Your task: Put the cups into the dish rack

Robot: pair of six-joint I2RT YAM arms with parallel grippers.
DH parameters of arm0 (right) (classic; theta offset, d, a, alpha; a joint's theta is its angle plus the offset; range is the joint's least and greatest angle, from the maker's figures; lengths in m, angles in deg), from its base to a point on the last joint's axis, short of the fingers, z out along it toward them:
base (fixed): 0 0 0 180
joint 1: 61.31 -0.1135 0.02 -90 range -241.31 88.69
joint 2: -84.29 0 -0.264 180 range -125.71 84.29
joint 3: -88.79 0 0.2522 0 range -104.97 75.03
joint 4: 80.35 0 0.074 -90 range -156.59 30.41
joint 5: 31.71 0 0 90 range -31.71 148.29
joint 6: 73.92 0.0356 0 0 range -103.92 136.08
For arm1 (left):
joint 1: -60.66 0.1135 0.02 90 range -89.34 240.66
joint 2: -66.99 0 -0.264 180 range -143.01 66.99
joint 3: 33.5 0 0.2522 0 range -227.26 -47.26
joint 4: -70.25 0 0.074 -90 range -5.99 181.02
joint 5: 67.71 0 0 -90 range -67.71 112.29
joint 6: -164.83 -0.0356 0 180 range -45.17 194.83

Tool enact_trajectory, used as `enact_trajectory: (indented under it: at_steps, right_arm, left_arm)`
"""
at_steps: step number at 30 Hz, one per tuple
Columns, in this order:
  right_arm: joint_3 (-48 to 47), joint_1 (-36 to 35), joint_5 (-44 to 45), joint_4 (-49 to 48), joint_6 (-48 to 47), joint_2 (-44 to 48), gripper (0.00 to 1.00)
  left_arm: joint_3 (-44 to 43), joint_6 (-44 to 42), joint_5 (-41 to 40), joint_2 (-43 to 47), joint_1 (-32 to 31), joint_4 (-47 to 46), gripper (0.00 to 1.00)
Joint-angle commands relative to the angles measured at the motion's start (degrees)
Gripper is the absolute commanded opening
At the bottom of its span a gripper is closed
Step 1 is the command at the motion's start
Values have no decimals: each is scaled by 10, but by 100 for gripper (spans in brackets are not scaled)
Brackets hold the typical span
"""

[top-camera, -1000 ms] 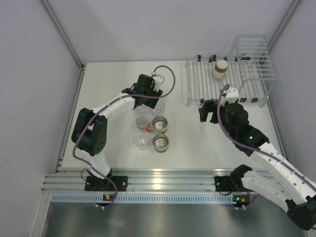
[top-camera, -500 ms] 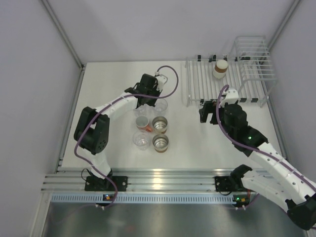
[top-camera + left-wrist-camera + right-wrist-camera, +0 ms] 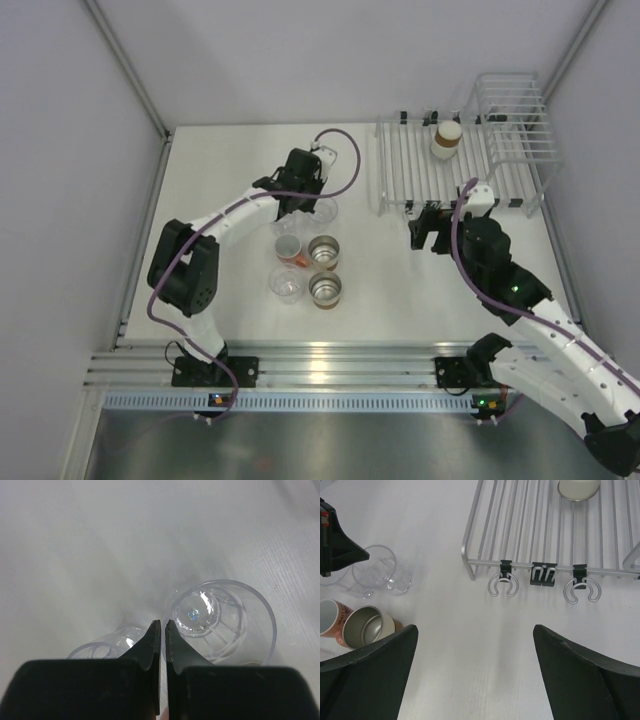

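My left gripper (image 3: 162, 623) is shut on the near rim of a clear cup (image 3: 220, 620), one finger inside it and one outside. A second clear cup (image 3: 100, 647) stands just left of the fingers. From above, that gripper (image 3: 305, 205) is at the back of the cluster: clear cups (image 3: 322, 212) (image 3: 286, 284), a salmon cup (image 3: 289, 247) and two brown cups (image 3: 324, 251) (image 3: 325, 289). Another brown cup (image 3: 445, 139) stands upside down on the dish rack (image 3: 400, 170). My right gripper (image 3: 428, 228) is open over bare table in front of the rack (image 3: 520, 530).
The rack's taller wire basket (image 3: 515, 115) stands at the back right corner. Hooks and clips (image 3: 543, 574) hang off the rack's near edge, just ahead of my right gripper. Grey walls close in the table on both sides.
My left gripper has closed on the clear cup's rim. The right arm has shifted slightly right and to the front, with its jaws still wide.
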Motion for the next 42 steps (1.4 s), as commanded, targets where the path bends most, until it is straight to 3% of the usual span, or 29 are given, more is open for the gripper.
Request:
enact_trajectory:
  at_steps: [1,9,15,23,26,31,35,42]
  right_arm:
    - [-15,-10,13,0,6,7,99]
    - [-13,-9,-16,-55,31,12,99]
    - [51,-9,-93,-252,88,40,99]
    - [160,-1,-162,-593,204,63,99]
    - [198,2,-175,-706,237,74,99]
    - [231,10,-190,-814,298,63,99]
    - [248,14,-218,-924,345,2,99]
    - [245,17,-239,-1078,409,-103,100]
  left_arm:
    - [-34,28,-31,81,1,-18,0]
    - [-41,138,82,208,1,-112,0]
    - [73,258,204,325,1,-309,0]
    - [210,414,323,374,2,-539,0]
    - [239,442,322,385,2,-582,0]
    - [297,532,346,390,5,-703,0]
    - [323,610,348,369,5,-830,0]
    - [342,662,344,351,3,-892,0]
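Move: The left hand already pinches a clear cup by its rim; the right gripper it is taken towards is roughly 24 cm to its right, 15 cm nearer the base and 12 cm higher. The second clear cup is level with the left hand and about 7 cm to its left, a steel cup about 9 cm straight back, both some 6 cm below. From the right hand the held cup is about 16 cm ahead, 21 cm left and 17 cm below. The left hand, still pinching the clear cup's rim, swings it up about 30 cm, then draws back some 17 cm with a brief dip midway, rolling about 90 degrees until its fingers point right and slightly up. Meanwhile the open right gripper rises about 13 cm and shifts left towards the cup's base, rolling its left side up and tipping its fingers upward. ##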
